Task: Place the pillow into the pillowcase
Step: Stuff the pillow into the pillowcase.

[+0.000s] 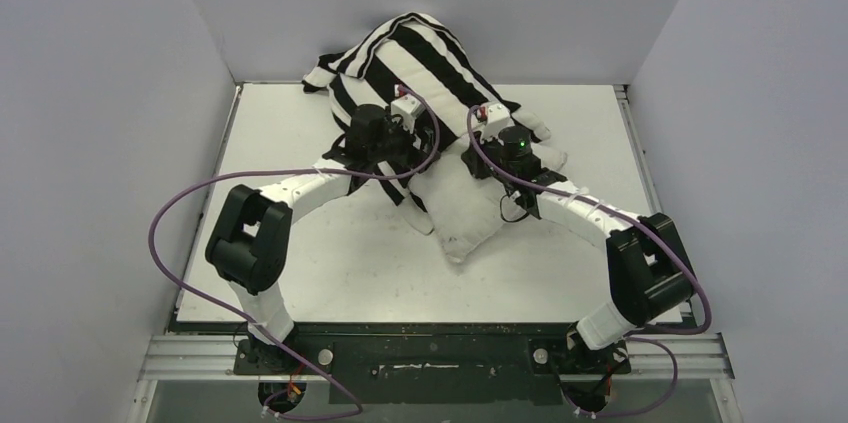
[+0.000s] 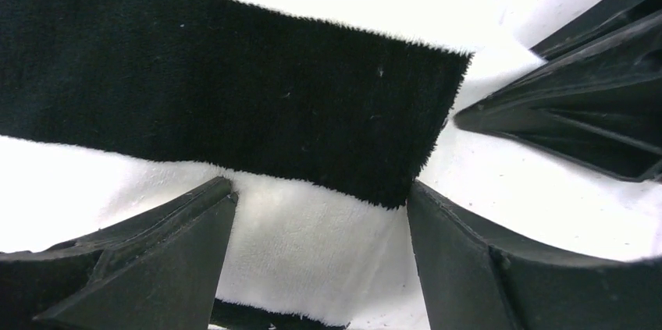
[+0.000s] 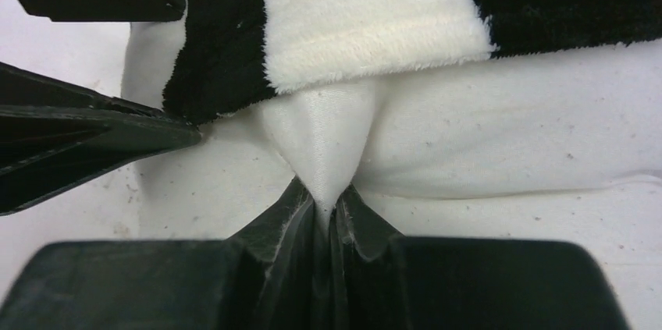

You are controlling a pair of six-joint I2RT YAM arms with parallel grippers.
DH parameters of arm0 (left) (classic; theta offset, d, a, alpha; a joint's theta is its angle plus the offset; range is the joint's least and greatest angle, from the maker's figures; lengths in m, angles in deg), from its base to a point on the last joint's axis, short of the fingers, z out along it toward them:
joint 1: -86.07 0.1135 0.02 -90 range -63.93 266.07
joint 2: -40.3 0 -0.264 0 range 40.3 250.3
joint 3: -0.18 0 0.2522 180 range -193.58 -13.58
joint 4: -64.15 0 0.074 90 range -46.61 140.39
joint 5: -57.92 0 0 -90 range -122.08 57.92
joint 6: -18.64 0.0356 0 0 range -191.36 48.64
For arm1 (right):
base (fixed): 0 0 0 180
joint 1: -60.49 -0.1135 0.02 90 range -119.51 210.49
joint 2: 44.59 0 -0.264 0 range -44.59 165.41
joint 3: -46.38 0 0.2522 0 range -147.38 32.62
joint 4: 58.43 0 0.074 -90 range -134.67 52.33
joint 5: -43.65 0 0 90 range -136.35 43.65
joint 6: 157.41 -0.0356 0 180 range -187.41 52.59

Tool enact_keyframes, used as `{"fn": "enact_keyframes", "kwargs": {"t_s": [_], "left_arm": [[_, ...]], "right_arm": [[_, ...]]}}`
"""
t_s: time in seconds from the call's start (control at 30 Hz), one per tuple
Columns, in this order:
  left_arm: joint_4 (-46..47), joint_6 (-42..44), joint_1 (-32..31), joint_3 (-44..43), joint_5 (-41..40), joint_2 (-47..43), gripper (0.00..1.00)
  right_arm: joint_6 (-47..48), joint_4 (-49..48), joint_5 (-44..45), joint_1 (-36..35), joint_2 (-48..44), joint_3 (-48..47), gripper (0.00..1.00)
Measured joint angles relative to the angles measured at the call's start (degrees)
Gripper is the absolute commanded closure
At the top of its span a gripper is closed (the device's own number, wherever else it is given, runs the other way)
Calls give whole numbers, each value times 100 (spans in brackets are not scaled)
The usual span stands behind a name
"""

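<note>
The black-and-white striped pillowcase is bunched at the back of the table, pulled over the far part of the off-white pillow, whose near end sticks out toward me. My right gripper is shut on a pinch of the pillow just below the pillowcase hem. My left gripper is open, its fingers wide apart over the hem of the pillowcase, which lies flat between them. From above, both grippers sit close together at the case's mouth.
The white tabletop is boxed in by grey walls on the left, back and right. Purple cables loop off both arms. The other arm's fingers show in each wrist view.
</note>
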Motion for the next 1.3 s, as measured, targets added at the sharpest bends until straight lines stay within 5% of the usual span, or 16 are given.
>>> {"fn": "enact_keyframes", "kwargs": {"t_s": [0.1, 0.2, 0.23, 0.4, 0.53, 0.73, 0.87, 0.9, 1.1, 1.3], "left_arm": [[-138, 400, -133, -66, -267, 4, 29], [-219, 791, -356, -262, -640, 90, 88], [-223, 835, -420, -330, -748, 125, 100], [-413, 1257, -916, -435, -1493, -13, 100], [-767, 1239, -1650, -407, -2037, -697, 100], [46, 164, -1952, 1001, -2188, -1930, 100], [470, -485, -1893, 1545, -2138, -1821, 100], [553, -651, -1784, 1622, -2015, -1803, 100], [918, -1545, -398, 1738, -828, -1810, 100], [855, -1718, 282, 1681, -190, -1998, 100]], "right_arm": [[-201, -323, -354, 140, -87, 212, 100], [-531, -772, -728, 302, -118, 470, 100], [-632, -890, -807, 334, -118, 529, 100], [-1716, -2667, -953, 391, -116, 1364, 100], [-2601, -4367, -68, 181, 170, 1847, 100], [-3335, -5556, 1703, -614, 844, 1644, 100], [-3783, -5759, 2446, -981, 1270, 1495, 100], [-3886, -5805, 2500, -979, 1333, 1493, 97], [-3987, -5908, 1797, -662, 1082, 1716, 41], [-2643, -3829, 398, 46, -761, 1937, 10]]}}
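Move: The pillowcase hem my left hand will shut on lies right at its fingertips, about 1 cm ahead, 2 cm to the right and 1 cm below. From there the pillow's body is roughly 9 cm back, 6 cm right and 6 cm lower. My right hand holds a fold of pillow, and the hem it works towards is about 4 cm ahead, 2 cm left and level. The case's right flap sits some 7 cm ahead of that hand, 11 cm right and 5 cm lower. I shut my left fingers on the hem and haul it back about 11 cm, rising and edging right, then dip and swing it forward and left. My right hand, still pinching the pillow, rolls its left side up some 45 degrees while shoving left and slightly up and forward, then opens, lets go and backs off right and up. ##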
